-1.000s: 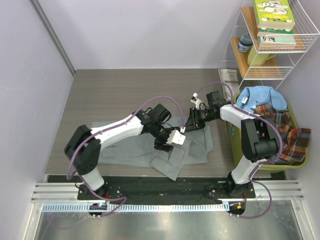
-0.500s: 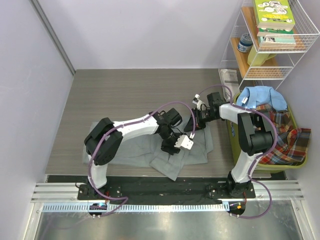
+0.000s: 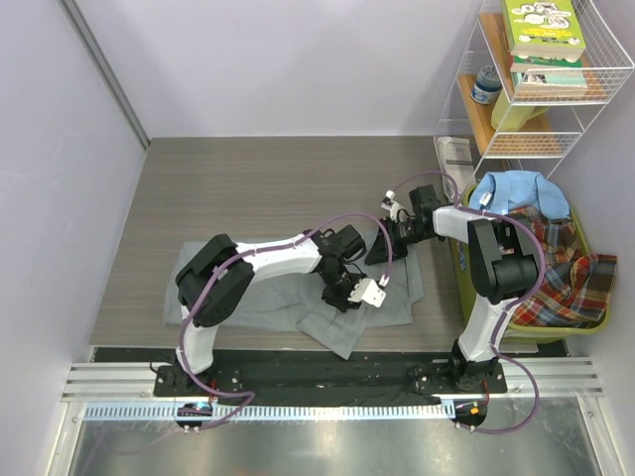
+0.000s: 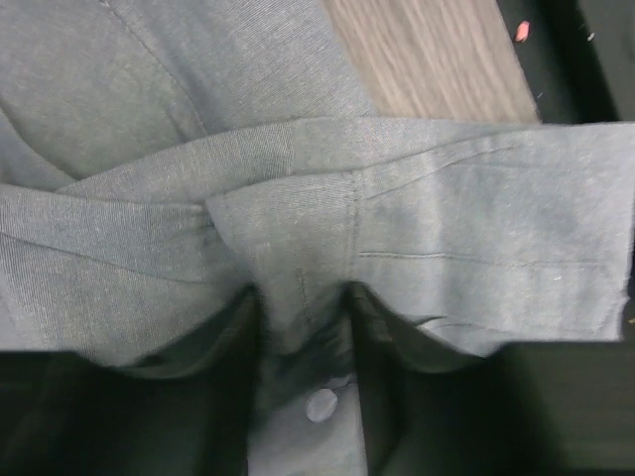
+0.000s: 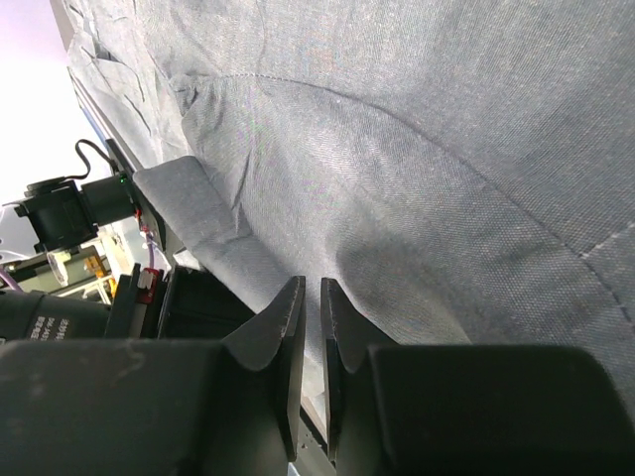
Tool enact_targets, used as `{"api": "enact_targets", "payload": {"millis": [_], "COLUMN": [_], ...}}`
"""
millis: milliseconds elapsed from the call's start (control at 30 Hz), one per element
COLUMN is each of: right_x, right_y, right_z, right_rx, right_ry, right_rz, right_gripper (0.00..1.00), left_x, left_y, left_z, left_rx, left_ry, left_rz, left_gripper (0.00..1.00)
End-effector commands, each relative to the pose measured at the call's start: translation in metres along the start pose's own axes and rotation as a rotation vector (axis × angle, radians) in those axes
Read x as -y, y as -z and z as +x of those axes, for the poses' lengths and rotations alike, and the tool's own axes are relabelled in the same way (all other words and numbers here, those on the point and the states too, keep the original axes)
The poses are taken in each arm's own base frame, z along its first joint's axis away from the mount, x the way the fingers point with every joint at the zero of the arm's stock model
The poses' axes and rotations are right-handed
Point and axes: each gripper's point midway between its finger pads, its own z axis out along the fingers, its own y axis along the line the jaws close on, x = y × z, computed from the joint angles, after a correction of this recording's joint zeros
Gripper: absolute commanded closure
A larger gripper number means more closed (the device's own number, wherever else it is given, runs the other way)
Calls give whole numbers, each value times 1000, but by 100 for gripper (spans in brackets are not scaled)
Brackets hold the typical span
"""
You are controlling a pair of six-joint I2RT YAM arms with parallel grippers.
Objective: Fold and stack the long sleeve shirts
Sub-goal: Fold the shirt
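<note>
The grey long sleeve shirt (image 3: 248, 297) lies rumpled on the near part of the wooden table, with one sleeve folded over its front edge. My left gripper (image 3: 342, 295) is down on its right half. In the left wrist view its fingers (image 4: 303, 293) are closing around a raised fold of grey cloth (image 4: 446, 218), and a button shows in the gap. My right gripper (image 3: 381, 250) hovers empty just over the shirt's right part. In the right wrist view its nearly closed fingers (image 5: 312, 283) are empty above the cloth (image 5: 397, 149).
A yellow-green basket (image 3: 458, 268) at the right table edge holds a light blue shirt (image 3: 516, 193) and a red-green plaid shirt (image 3: 571, 278). Behind it stands a white wire shelf (image 3: 536, 129) with books. A small leaflet (image 3: 454, 151) lies at the table's back right.
My left gripper has come down onto the shirt, slightly right and nearer, and its fingers have closed in on a fold. My right gripper has narrowed.
</note>
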Motion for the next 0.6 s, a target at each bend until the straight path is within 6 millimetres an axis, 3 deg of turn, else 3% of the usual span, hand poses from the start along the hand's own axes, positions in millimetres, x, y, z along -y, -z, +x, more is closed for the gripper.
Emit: {"api": "enact_targets", "payload": {"millis": [0,133,233,433,567], "right_x": [-11,-14,-19,-31,-43], "right_y": [6,10,15,30,40], "right_z": [-12,-16,-21,-37,-54], "right_rx": [31,39,53,89,122], "right_ry": [42,65,100,231,308], "right_rz": [-19,-14,-8,24,31], "right_gripper": [83,83,83,79,79], "left_x": [6,26,53,138,173], "left_y": [11,37,58,90,104], "left_z": [-14,-40,-65,-120,-150], "left_rx": [25,44,60,90,109], "left_ry": [-20,-48,-35,-105,-148], "left_rz": [-21,-10,23,147,141], "left_gripper": [71,79,100,100,100]}}
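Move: Just under the left hand's fingertips, some 1 cm below and between them, lies the stretch of the folded-back sleeve that they close on. The sleeve's cuff end is about 10 cm back from that hand, lying at the table's front edge; the shirt's right edge is roughly 17 cm to the hand's right and 2 cm farther out. From the right hand, that stretch of sleeve lies about 11 cm back, 9 cm left and 2 cm lower. Closing on the grey sleeve, the left fingers pinch the cloth, and the hand lifts it while drawing back towards the table's front edge, slowly at first and then fast, about 15 cm up and 13 cm back. The right hand stays low at the shirt with its fingers nearly shut, then eases up some 3 cm and slightly forward, tilting its fingers a little. ##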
